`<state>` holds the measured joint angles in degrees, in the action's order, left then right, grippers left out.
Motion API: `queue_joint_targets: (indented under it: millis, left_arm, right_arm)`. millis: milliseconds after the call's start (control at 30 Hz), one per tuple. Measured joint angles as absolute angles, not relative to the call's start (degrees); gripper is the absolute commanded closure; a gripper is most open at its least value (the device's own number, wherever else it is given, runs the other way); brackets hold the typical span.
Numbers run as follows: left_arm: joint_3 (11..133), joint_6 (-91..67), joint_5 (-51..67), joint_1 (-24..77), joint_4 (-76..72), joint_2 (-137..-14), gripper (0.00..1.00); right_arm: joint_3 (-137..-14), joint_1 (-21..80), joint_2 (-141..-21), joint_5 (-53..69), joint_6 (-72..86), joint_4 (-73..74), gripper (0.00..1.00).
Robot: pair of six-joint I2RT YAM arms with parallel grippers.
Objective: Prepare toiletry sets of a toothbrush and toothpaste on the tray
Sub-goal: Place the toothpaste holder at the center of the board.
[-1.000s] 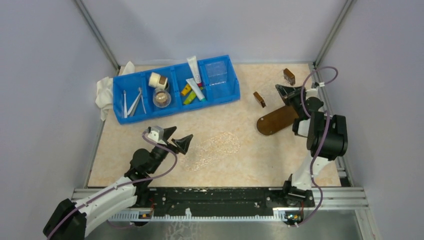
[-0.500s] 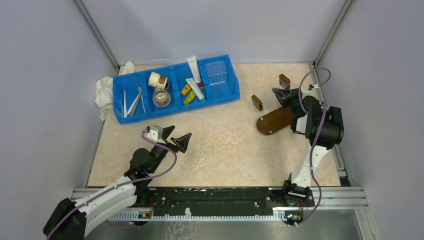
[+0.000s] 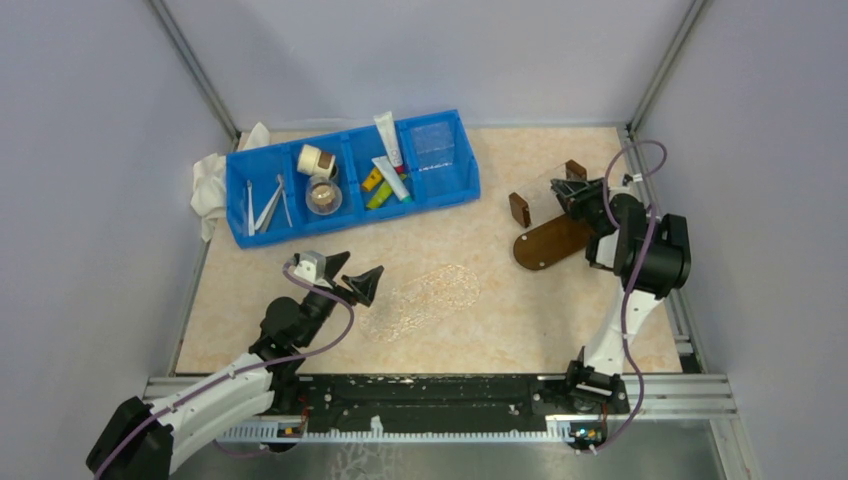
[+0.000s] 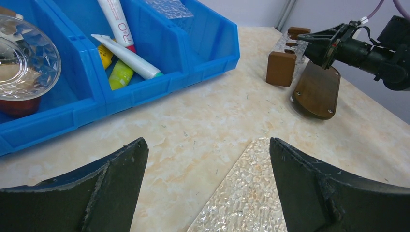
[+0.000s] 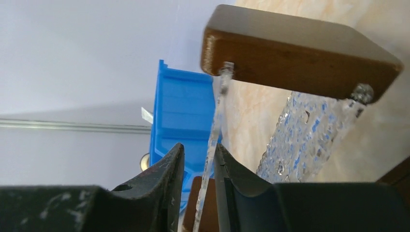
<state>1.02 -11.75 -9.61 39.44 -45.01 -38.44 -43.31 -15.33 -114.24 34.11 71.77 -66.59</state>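
Several pale toothbrushes (image 3: 268, 205) lie in the left compartment of the blue bin (image 3: 345, 224). White toothpaste tubes (image 3: 391, 178) (image 4: 128, 57) and short yellow and green ones (image 3: 376, 189) (image 4: 118, 72) lie in a middle compartment. A clear dimpled oval tray (image 3: 425, 297) (image 4: 251, 193) lies flat mid-table. My left gripper (image 3: 365, 263) (image 4: 208, 145) hovers wide open over its left end, holding nothing. My right gripper (image 3: 562, 190) (image 5: 199, 147) is at the far right. Its jaws stand slightly apart around the thin edge of a clear panel (image 5: 215, 121), which rests against one finger.
The clear panel joins two brown wooden blocks (image 3: 518, 208) (image 3: 575, 168) (image 5: 300, 53), beside a brown oval board (image 3: 555, 243) (image 4: 314, 89). A clear cup (image 3: 323, 197) and a small roll (image 3: 315, 160) sit in the bin. White cloth (image 3: 208, 185) lies left of it.
The right gripper came down toward the clear panel and its jaws parted a little. The wooden blocks and panel shifted slightly toward the near side. The left arm has not moved.
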Motion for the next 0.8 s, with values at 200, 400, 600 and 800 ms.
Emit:
queue_joint_targets:
  millis: [200,400,600,800]
  left_arm:
    - [1.02,-11.75,-9.58,39.44,-45.01,-38.28,0.01]
    - [1.02,-11.73,-9.58,39.44,-45.01,-37.89,0.01]
    - [1.02,-11.7,-9.56,39.44,-45.01,-37.6,0.01]
    - [1.02,-11.7,-9.56,39.44,-44.99,-37.32,0.01]
  right_arm:
    - [-44.01,-16.34,-115.39,34.24,70.48,-63.46,0.57]
    - [-44.45,-17.61,-114.74,35.03,67.57,-58.43,0.52]
    - [-44.45,-18.87,-109.03,36.27,63.35,-50.63,0.51]
    - [-44.45,-20.6,-103.35,37.21,58.61,-42.83,0.52]
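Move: The toothpaste holder's middle is about 3 cm to the right hand's left, level with it in reach and some 3 cm below, with its clear side wall between that hand's fingertips. The board it is meant for has its centre roughly 8 cm back from the right hand, 1 cm to its right and 6 cm below. From the idle left hand the holder is about 20 cm ahead, 37 cm to the right and 9 cm lower. Already off its tight grip, the right hand goes on opening, from about a quarter to half, its fingers still on either side of the holder's clear wall, while it sinks some 2.5 cm and slides right, working the holder towards the board. It then turns upward, climbing about 3 cm as it draws back 2 cm and keeps edging right, the fingertips tipping down and the hand's left side rolling down by nearly 10 degrees each. ##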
